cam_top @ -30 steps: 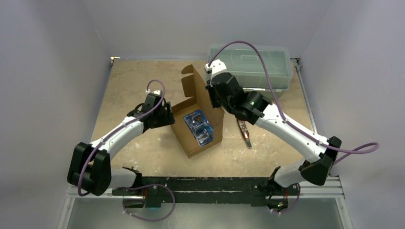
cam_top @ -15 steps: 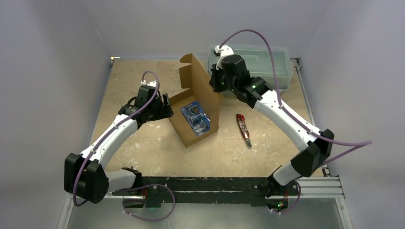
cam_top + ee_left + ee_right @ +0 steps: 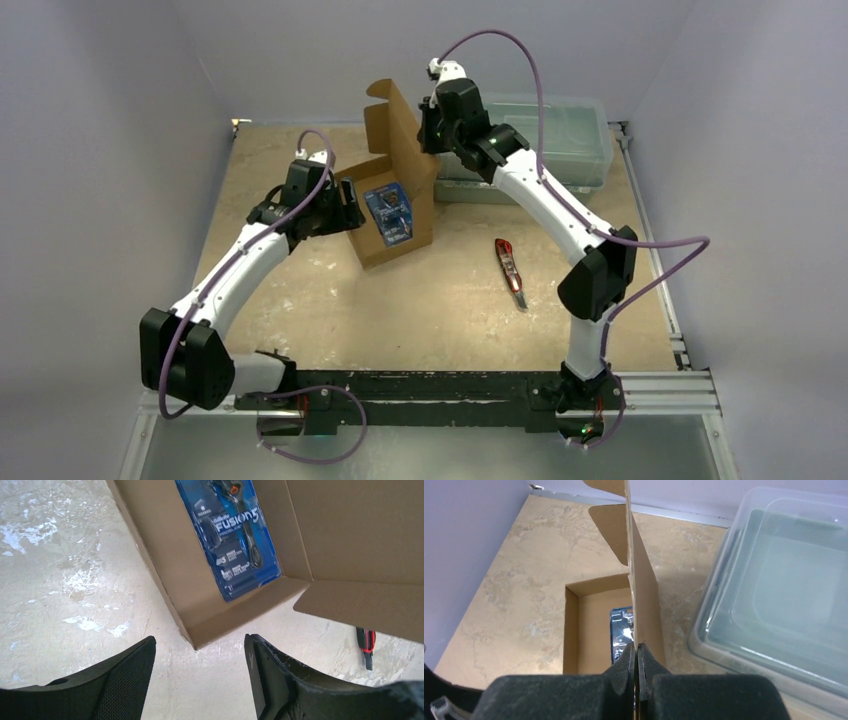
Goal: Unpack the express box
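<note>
The express box [image 3: 372,245] is an open brown cardboard mailer in the middle of the table, with its lid flap [image 3: 392,118] standing up. A blue razor pack [image 3: 388,213] lies inside it. My right gripper [image 3: 430,128] is shut on the edge of the lid flap [image 3: 642,580], which runs thin and upright between the fingertips of the right gripper [image 3: 636,649]. My left gripper [image 3: 349,203] is at the box's left side. The left gripper [image 3: 199,652] stands open over bare table, just short of the box corner [image 3: 194,639], and holds nothing.
A translucent grey-green lidded plastic bin [image 3: 550,140] stands at the back right, close behind the lid flap. A red and black box cutter [image 3: 511,266] lies on the table right of the box. Grey walls close in the left, back and right sides.
My right gripper has travelled back and left with the lid flap in it, drawing the box that way. The left gripper has followed alongside the box.
</note>
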You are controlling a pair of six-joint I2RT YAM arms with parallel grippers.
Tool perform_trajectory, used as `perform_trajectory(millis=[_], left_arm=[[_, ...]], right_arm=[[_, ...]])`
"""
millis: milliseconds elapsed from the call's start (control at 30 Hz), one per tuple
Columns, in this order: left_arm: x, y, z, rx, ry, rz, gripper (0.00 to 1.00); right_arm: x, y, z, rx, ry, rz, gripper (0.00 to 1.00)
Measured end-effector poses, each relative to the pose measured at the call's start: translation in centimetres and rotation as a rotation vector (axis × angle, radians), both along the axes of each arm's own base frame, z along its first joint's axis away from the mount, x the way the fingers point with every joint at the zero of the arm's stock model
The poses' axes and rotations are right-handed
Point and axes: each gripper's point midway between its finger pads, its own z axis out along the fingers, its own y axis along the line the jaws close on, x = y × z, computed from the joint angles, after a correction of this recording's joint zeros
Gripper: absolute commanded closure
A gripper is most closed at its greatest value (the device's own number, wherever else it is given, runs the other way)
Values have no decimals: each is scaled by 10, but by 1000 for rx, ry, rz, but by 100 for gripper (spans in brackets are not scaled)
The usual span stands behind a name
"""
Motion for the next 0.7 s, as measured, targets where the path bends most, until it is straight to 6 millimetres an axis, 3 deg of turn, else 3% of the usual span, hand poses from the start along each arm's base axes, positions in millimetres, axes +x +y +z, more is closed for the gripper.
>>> perform_trajectory(millis=[67, 167, 233, 467, 567, 700], left_arm=[[0, -2, -2, -3, 9, -11, 33], [0, -5, -4, -12, 19, -26, 33], [0, -7, -4, -20, 20, -34, 33], [2, -17, -4, -53, 26, -67, 33], [13, -23, -7, -67, 35, -77, 33], [28, -33, -13, -95, 51, -74, 33]], right_arm=[[10, -3, 0, 3, 0, -15, 85], [19, -10, -2, 1, 7, -33, 53], [20, -17, -6, -19, 18, -40, 42], [14, -25, -14, -73, 46, -6, 26], [6, -24, -10, -72, 51, 20, 20], [-10, -24, 13, -43, 23, 71, 11]])
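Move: The blue razor package lies in the open express box, about 10 cm ahead of the left gripper, 7 cm to its right and 15 cm below; the box is centred almost there too. The box's raised lid stands 13 cm ahead and 12 cm right of that gripper. From the right gripper, still pinching the lid's top edge, the package is some 2 cm back, 8 cm left and 29 cm down, while the green case sits 11 cm ahead and 25 cm right, 24 cm lower. Open the right fingers wide to let go of the lid's top edge, easing about 2 cm forward and to the right, dipping a little, then drawing back and rising. Meanwhile bring the left gripper right and forward, about 4 cm in all and slightly down, towards the razor package, rightward first and forward only late, fingers kept about two-thirds open. ##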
